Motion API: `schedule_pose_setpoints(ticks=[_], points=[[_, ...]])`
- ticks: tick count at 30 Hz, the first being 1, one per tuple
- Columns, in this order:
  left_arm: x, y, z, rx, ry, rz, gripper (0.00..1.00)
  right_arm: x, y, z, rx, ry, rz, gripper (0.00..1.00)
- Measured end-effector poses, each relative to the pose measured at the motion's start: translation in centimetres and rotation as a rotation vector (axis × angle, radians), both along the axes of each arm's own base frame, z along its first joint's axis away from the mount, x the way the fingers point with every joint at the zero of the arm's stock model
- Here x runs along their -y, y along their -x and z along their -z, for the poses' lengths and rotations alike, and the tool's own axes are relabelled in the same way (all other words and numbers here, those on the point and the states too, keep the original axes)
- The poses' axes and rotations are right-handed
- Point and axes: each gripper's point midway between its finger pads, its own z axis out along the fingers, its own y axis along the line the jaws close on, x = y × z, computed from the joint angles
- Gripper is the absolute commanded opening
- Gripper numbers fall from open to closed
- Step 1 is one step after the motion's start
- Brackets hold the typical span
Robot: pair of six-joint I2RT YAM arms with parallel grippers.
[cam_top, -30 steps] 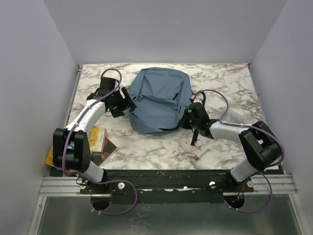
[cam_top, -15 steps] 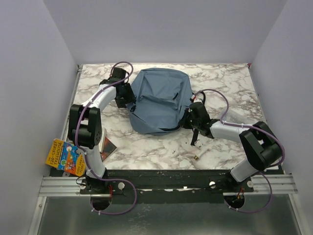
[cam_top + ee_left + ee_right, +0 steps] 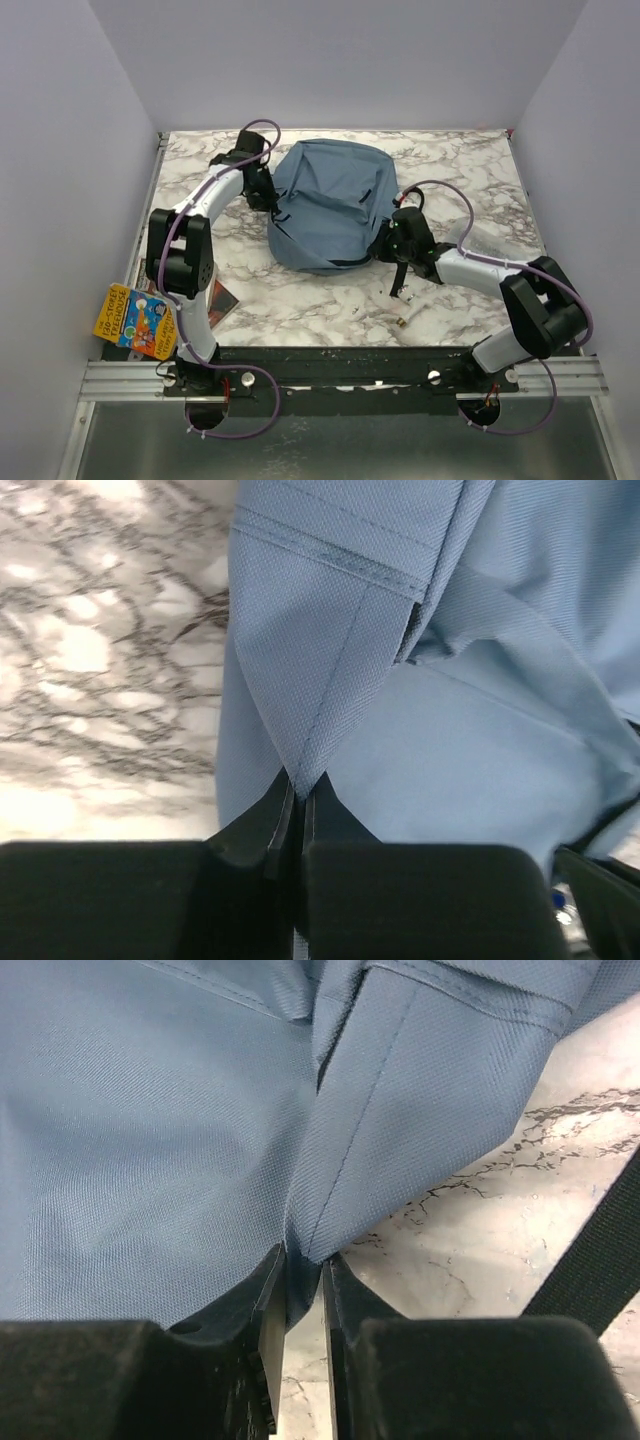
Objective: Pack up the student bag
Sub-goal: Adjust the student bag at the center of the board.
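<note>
The student bag (image 3: 330, 205), soft dusty-blue fabric, lies in the middle of the marble table (image 3: 470, 180). My left gripper (image 3: 268, 190) is at its left edge. In the left wrist view the left gripper (image 3: 298, 785) is shut on a stitched fold of the bag (image 3: 330, 670). My right gripper (image 3: 386, 240) is at the bag's lower right edge. Seen from the right wrist, the right gripper (image 3: 303, 1260) has its jaws narrowly apart, pinching a fold of the bag (image 3: 400, 1110) at their tips.
A colourful book (image 3: 135, 320) hangs over the table's front left corner, with a dark booklet (image 3: 221, 298) beside the left arm. A white pen (image 3: 425, 297) and a small metal piece (image 3: 402, 321) lie near the front right. A black webbing strap (image 3: 600, 1250) trails right of the right gripper.
My left arm swung in from the left to the bag's left edge and its jaws shut on the fabric. The bag's left side shifted slightly. My right gripper stayed at the bag's lower right edge.
</note>
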Motion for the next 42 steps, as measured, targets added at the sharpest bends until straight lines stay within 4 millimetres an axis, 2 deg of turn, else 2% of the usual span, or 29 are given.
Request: schedule_pose_setpoints(ticks=[6,10,14,18,23,26,28,30,34,36,42], points=[[2.5,-1.4,-2.3,0.063,0.271,0.019,0.0,0.3,0.2,-0.6,-0.004,0.018,-0.009,0.48],[4.5,0.2,-3.6,0.112,0.489,0.043,0.0,0.5,0.0,-1.6,-0.034,0.062,-0.022,0.59],[6.1,1.0,-5.7,0.169,0.646,0.09,0.0,0.3,-0.9,-4.4,-0.036,0.085,-0.037,0.7],[6.9,0.9,-7.8,0.239,0.74,0.133,0.0,-0.1,-2.1,-7.8,-0.002,0.094,-0.045,0.74],[7.0,1.3,-9.1,0.279,0.782,0.148,0.0,-0.8,-3.7,-12.5,0.057,0.073,-0.043,0.83],[7.0,1.2,-9.8,0.292,0.804,0.147,0.0,-1.0,-4.2,-14.5,0.076,0.06,-0.038,0.88],[6.8,1.1,-10.0,0.291,0.815,0.14,0.0,-1.0,-4.1,-14.9,0.082,0.056,-0.037,0.92],[6.6,1.1,-10.2,0.286,0.825,0.135,0.0,-0.5,-3.4,-14.1,0.067,0.062,-0.031,0.94],[6.7,1.3,-10.4,0.27,0.845,0.135,0.0,1.4,-0.5,-11.6,0.01,0.105,-0.015,0.95],[6.7,1.3,-10.4,0.266,0.85,0.136,0.0,2.2,0.6,-11.2,-0.008,0.12,-0.011,0.95],[6.4,1.2,-10.6,0.263,0.859,0.119,0.0,2.5,2.0,-13.6,0.028,0.072,-0.022,0.94]])
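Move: The left hand already pinches the student bag's left edge; the bag's middle lies about 11 cm to its right, level with it and roughly 3 cm lower. The right hand still has the near right corner between its fingers, with the bag's middle some 11 cm ahead and 10 cm left. From the right hand, the black strap lies about 5 cm right and 2 cm back, the white tube 4 cm right and 13 cm back. Upward and to the right goes the left hand, keeping its pinch on the bag's left edge; it lifts about 10 cm and rolls nearly 50 degrees, so that its fingers swing from pointing down towards the right. The right hand opens wide, lets go of the near right corner and rises some 14 cm, first reaching slightly forward over the bag, then drawing back and a little to the right. ##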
